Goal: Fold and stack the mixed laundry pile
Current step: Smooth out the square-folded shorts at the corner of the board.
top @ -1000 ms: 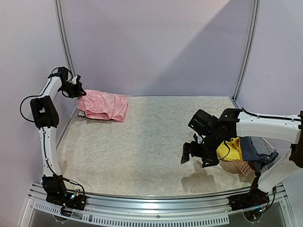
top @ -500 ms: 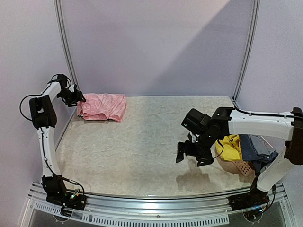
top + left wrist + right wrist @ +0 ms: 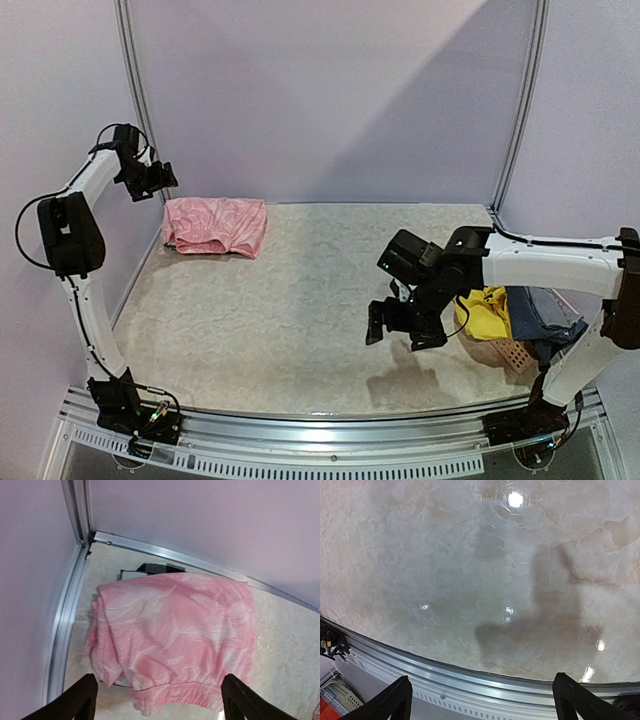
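Note:
A folded pink garment [image 3: 215,225] lies at the far left corner of the table [image 3: 280,300]. In the left wrist view this pink garment [image 3: 175,630] covers a black-and-white checked shirt [image 3: 150,569], of which only edges peek out at the back and near left. My left gripper [image 3: 157,180] hangs open above the pink garment's left end, touching nothing; its fingertips [image 3: 75,702] frame the near hem. My right gripper [image 3: 393,325] is open and empty over bare table. Beside it, a bright yellow garment [image 3: 485,312] and a blue-grey one [image 3: 545,310] are heaped at the right edge.
A salmon perforated basket [image 3: 510,353] sits under the right-hand heap. Metal frame posts [image 3: 135,90] and lilac walls close the back and sides. The front aluminium rail [image 3: 470,677] runs just below my right gripper [image 3: 482,702].
My left gripper has opened, let go of the pink garment and risen toward the left wall. The pink garment has settled flat. My right arm has drifted slightly left, away from the heap.

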`<state>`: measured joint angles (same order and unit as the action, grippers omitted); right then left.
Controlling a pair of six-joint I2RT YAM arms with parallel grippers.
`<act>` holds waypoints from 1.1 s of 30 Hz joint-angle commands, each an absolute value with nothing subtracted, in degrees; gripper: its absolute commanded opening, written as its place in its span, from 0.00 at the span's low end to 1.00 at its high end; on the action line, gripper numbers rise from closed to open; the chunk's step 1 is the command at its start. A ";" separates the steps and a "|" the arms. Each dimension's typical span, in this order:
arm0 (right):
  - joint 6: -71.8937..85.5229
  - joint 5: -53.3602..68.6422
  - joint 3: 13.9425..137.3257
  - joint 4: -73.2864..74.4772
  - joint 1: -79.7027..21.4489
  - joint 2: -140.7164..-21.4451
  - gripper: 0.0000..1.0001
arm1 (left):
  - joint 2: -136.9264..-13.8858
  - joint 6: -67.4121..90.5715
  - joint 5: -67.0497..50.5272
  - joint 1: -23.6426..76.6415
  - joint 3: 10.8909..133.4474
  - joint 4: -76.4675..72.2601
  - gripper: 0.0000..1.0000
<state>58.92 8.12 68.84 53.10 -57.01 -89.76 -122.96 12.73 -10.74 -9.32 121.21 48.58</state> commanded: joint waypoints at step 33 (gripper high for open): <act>61.11 3.93 82.97 59.38 -61.26 -101.79 0.99 | -137.46 20.49 -17.17 -12.74 123.16 35.87 0.66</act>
<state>61.89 5.52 81.76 57.36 -60.75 -100.77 -141.45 21.50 -20.03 -12.84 123.74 35.00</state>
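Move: The square-folded pink shorts lie about 8 cm ahead of the left hand, 7 cm to its right and some 16 cm below. The folded plaid shirt is under them, about 8 cm ahead, 6 cm right and 18 cm down. The board's far-left corner is roughly 17 cm ahead, 6 cm left and 20 cm below. From the right hand, the shorts are about 45 cm ahead, 35 cm left and 8 cm below. Down and forward, veering right at first, the left hand swoops to the shorts' left side, then sweeps about 6 cm left while sinking a little more, some 13 cm lower in all. Its left side rolls down about 15 degrees and its fingers partly narrow; contact can't be made out. The right hand, wide open and empty, shifts about 4 cm left above bare board. ##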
